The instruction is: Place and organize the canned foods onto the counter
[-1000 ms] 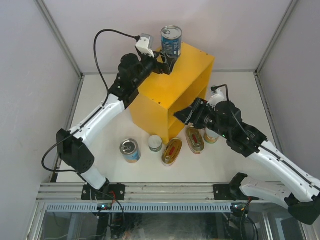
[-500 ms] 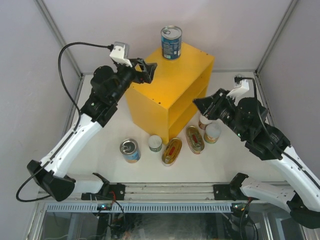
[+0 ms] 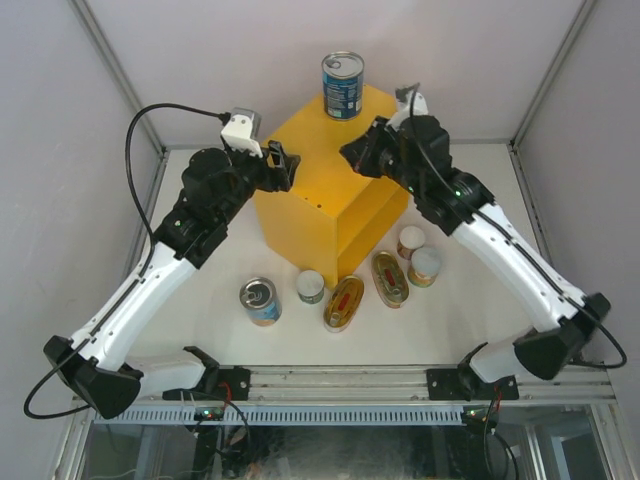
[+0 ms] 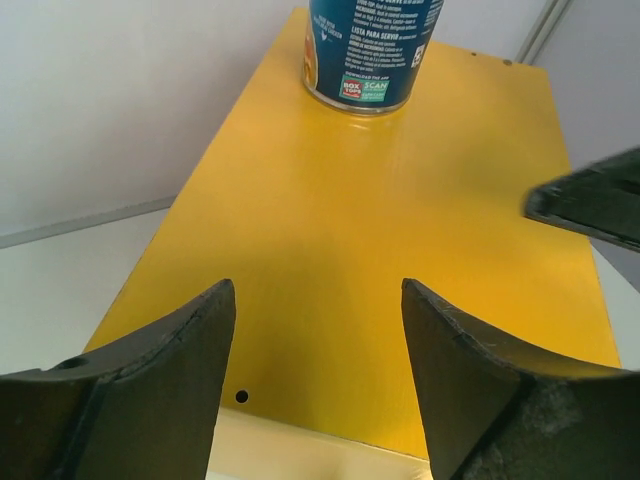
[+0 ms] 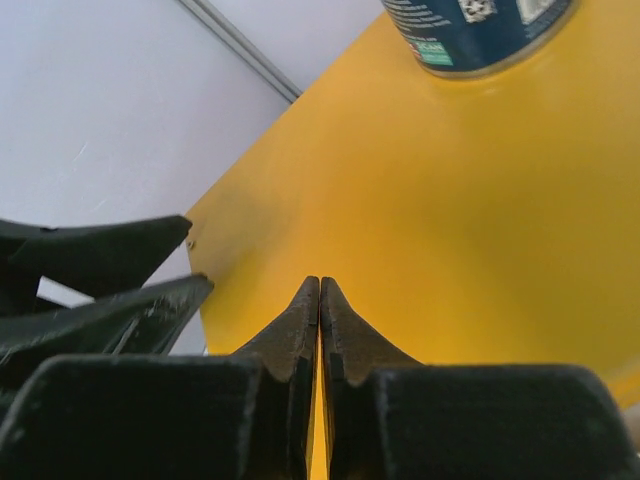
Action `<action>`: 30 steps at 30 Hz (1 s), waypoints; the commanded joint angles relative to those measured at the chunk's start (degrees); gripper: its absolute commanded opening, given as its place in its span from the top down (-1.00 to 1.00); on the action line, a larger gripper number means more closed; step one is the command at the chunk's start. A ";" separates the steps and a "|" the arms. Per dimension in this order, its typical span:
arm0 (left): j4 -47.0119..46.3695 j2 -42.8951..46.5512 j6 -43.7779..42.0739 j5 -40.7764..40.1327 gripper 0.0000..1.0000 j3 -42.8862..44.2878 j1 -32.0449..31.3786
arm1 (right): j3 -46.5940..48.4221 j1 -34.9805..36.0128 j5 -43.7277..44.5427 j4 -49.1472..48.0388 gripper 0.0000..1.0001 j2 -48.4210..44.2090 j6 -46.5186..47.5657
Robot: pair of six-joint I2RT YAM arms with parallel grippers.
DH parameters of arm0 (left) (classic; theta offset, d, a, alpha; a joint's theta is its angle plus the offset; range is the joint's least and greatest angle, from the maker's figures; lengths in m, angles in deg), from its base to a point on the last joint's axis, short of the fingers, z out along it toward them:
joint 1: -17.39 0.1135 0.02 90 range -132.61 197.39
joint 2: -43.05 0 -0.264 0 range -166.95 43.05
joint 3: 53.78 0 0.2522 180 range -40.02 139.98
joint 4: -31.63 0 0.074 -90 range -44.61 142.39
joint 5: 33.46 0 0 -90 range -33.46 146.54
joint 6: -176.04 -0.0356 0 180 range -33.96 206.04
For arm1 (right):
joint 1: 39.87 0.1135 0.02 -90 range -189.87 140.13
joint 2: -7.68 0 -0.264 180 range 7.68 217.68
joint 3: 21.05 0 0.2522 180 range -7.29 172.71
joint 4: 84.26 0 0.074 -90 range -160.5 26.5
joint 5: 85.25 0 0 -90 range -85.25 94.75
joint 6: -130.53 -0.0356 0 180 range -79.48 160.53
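One tall blue-labelled can [image 3: 342, 85] stands upright at the far end of the yellow counter [image 3: 325, 205], also seen in the left wrist view [image 4: 365, 50] and the right wrist view [image 5: 475, 30]. My left gripper [image 3: 283, 165] hovers over the counter's near left edge [image 4: 380, 200], open and empty [image 4: 312, 290]. My right gripper [image 3: 350, 155] hangs over the counter top [image 5: 450, 200], shut on nothing [image 5: 320, 285]. On the table in front lie a second blue can [image 3: 260, 300], a small can [image 3: 311, 287] and two oval tins [image 3: 344, 302] [image 3: 390, 278].
Two more small cans [image 3: 411, 241] [image 3: 426, 266] stand by the counter's right front corner. The two grippers face each other closely above the counter; the left fingers [image 5: 110, 260] show in the right wrist view. Grey walls enclose the table on three sides.
The left gripper drew back from the blue can on the counter to its near left edge and narrowed. The right arm rose a little from in front of the counter to above it and shut.
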 commanded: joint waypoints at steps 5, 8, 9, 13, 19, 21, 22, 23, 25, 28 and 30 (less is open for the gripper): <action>-0.06 -0.30 -0.53 -1.54 -0.41 -0.94 0.90 | 13.98 -0.96 -4.38 -4.04 1.00 12.08 0.47; -0.25 -0.63 -0.30 -1.51 -0.40 -0.75 1.69 | 18.20 -1.64 -4.60 -3.65 1.00 16.09 0.54; -0.31 -0.72 -0.28 -1.53 -0.40 -0.68 1.79 | 19.65 -1.93 -4.79 -3.30 1.00 17.77 0.50; -0.69 -1.17 0.35 -1.49 -0.40 -0.66 2.18 | 24.81 -3.54 -5.17 -1.59 1.00 22.00 0.71; -1.27 -1.84 0.85 -1.52 -0.39 -1.03 2.25 | 28.97 -6.01 -6.09 -1.09 1.00 26.30 0.65; -1.45 -2.12 0.92 -1.65 -0.39 -1.01 2.39 | 30.74 -6.49 -6.07 -0.63 1.00 27.76 1.13; -1.54 -2.26 0.86 -1.67 -0.39 -1.01 2.44 | 31.65 -6.57 -5.94 -0.39 1.00 28.52 1.50; -1.68 -2.43 0.95 -1.58 -0.39 -1.03 2.49 | 32.68 -6.68 -5.88 -0.14 1.00 29.33 1.75; -1.86 -2.74 1.09 -1.46 -0.39 -1.01 2.59 | 35.19 -6.94 -5.85 0.52 1.00 31.07 2.08; -2.13 -3.09 1.29 -1.21 -0.39 -1.02 2.70 | 37.13 -7.28 -5.45 1.24 1.00 32.61 2.54; -2.30 -3.29 1.29 -1.09 -0.38 -0.99 2.78 | 37.62 -7.59 -5.05 1.10 1.00 33.12 2.58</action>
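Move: The blue-labelled can on the yellow cabinet stands some 20 cm ahead of the closed right hand, about 1 cm to its left, with its middle at about the same height. The middle of the cabinet's top is about 7 cm ahead of that hand, 2 cm left and 5 cm down; the small orange can on the table lies some 16 cm right, 3 cm ahead and 28 cm down. From the left hand the blue can is about 22 cm ahead, 11 cm right, at its height. With its fingers kept shut and the wrist hardly turning, the right hand travels about 14 cm forward over the cabinet's top towards the blue can, first veering some 5 cm left, then drifting back slightly, and slows as its fingertips come right up to the can's near left side, where contact can't be told. The left hand, fingers still open, eases about 2 cm forward and 2 cm down over the cabinet's near left part. ##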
